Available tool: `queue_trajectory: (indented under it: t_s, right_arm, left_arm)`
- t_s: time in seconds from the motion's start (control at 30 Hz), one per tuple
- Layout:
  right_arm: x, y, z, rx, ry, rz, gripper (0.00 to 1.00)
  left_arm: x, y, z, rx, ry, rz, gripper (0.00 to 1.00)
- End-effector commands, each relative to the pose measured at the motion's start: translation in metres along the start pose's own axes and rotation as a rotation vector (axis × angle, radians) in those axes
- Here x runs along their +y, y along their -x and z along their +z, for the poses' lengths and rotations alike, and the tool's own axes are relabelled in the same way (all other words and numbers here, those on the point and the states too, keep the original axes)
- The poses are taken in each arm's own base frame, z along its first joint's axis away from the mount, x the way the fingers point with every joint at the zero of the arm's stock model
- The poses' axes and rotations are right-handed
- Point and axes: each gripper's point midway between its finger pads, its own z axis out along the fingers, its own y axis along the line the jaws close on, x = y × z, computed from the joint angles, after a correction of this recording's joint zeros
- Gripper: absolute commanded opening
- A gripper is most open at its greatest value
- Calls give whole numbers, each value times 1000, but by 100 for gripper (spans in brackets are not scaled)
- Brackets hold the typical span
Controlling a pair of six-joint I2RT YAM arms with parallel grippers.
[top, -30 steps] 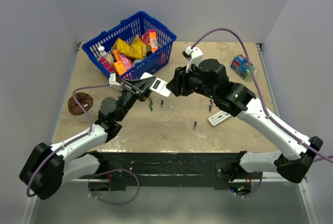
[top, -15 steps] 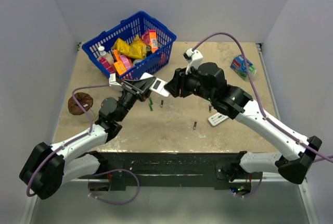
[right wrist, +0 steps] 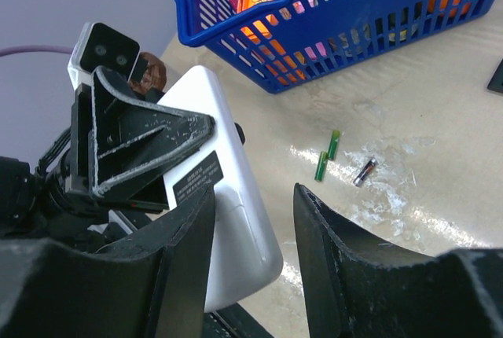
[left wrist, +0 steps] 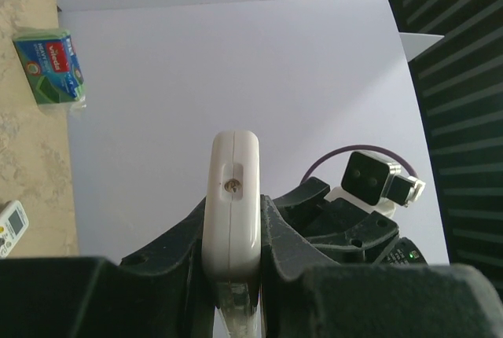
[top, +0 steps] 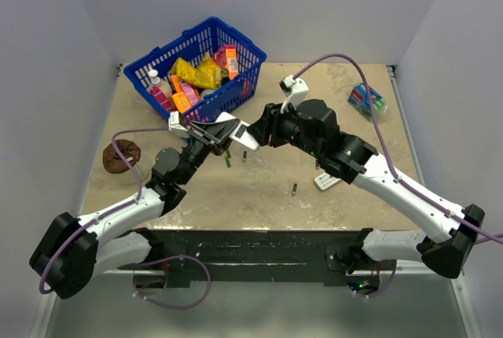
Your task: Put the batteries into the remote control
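Observation:
My left gripper [top: 211, 135] is shut on the white remote control [top: 229, 123] and holds it up off the table. In the left wrist view the remote control [left wrist: 233, 196] stands edge-on, pinched between both fingers [left wrist: 233, 220]. My right gripper [top: 255, 132] is open at the remote's free end. In the right wrist view the remote's rounded corner [right wrist: 236, 204], with a black label on its back, lies against one finger of the right gripper [right wrist: 253, 196], and the other finger stands apart. On the table lie green batteries [right wrist: 333, 144] [right wrist: 321, 166] and a dark one [right wrist: 365, 171]. Other dark batteries [top: 294, 189] lie nearer the arms.
A blue basket [top: 169, 43] full of packets stands at the back left. A brown lump [top: 120, 156] sits at the left edge. A green-blue packet [top: 366, 101] lies at the back right. A second small white remote [top: 330, 179] lies under the right arm.
My right gripper has barely moved, and the held remote's end still sits between its open jaws. The left gripper has kept its grip and barely shifted.

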Motion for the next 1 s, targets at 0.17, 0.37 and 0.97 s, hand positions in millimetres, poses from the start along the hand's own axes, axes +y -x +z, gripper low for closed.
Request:
queue_trajectory:
  t_s: [0.17,0.37,0.97]
  right_arm:
    - [-27,-20,7,35,-122,22,48]
    - [0,23,-4,-22,-39,-61,62]
    - [46,24,-118,-134,518,-1070,76]
  left_arm:
    - [-89,-9,-6,27,-292,-9,0]
    - [-55,-9,-9,23,-201,41,0]
    - [-1,-35,1,343,104,261,0]
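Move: The left hand holds the white remote, whose middle lies about 1 cm back and 2 cm right of its pads. From the right hand, that remote's middle is roughly 1 cm ahead, 6 cm left and 1 cm lower. About 25 cm below the right hand, a loose battery lies some 5 cm ahead and 6 cm left; the green batteries are 6 cm ahead and 12 cm left, and another battery 9 cm back and 12 cm right. Up first, then back and to its right, the right hand leaves the remote's near end, rising about 7 cm and then drawing off some 5 cm back. Its fingers spread wider before the lift, and it rolls roughly 40 degrees counter-clockwise seen from behind it. The left hand keeps its grip, late on sinking 2.5 cm, easing slightly right and rolling its left side up. ##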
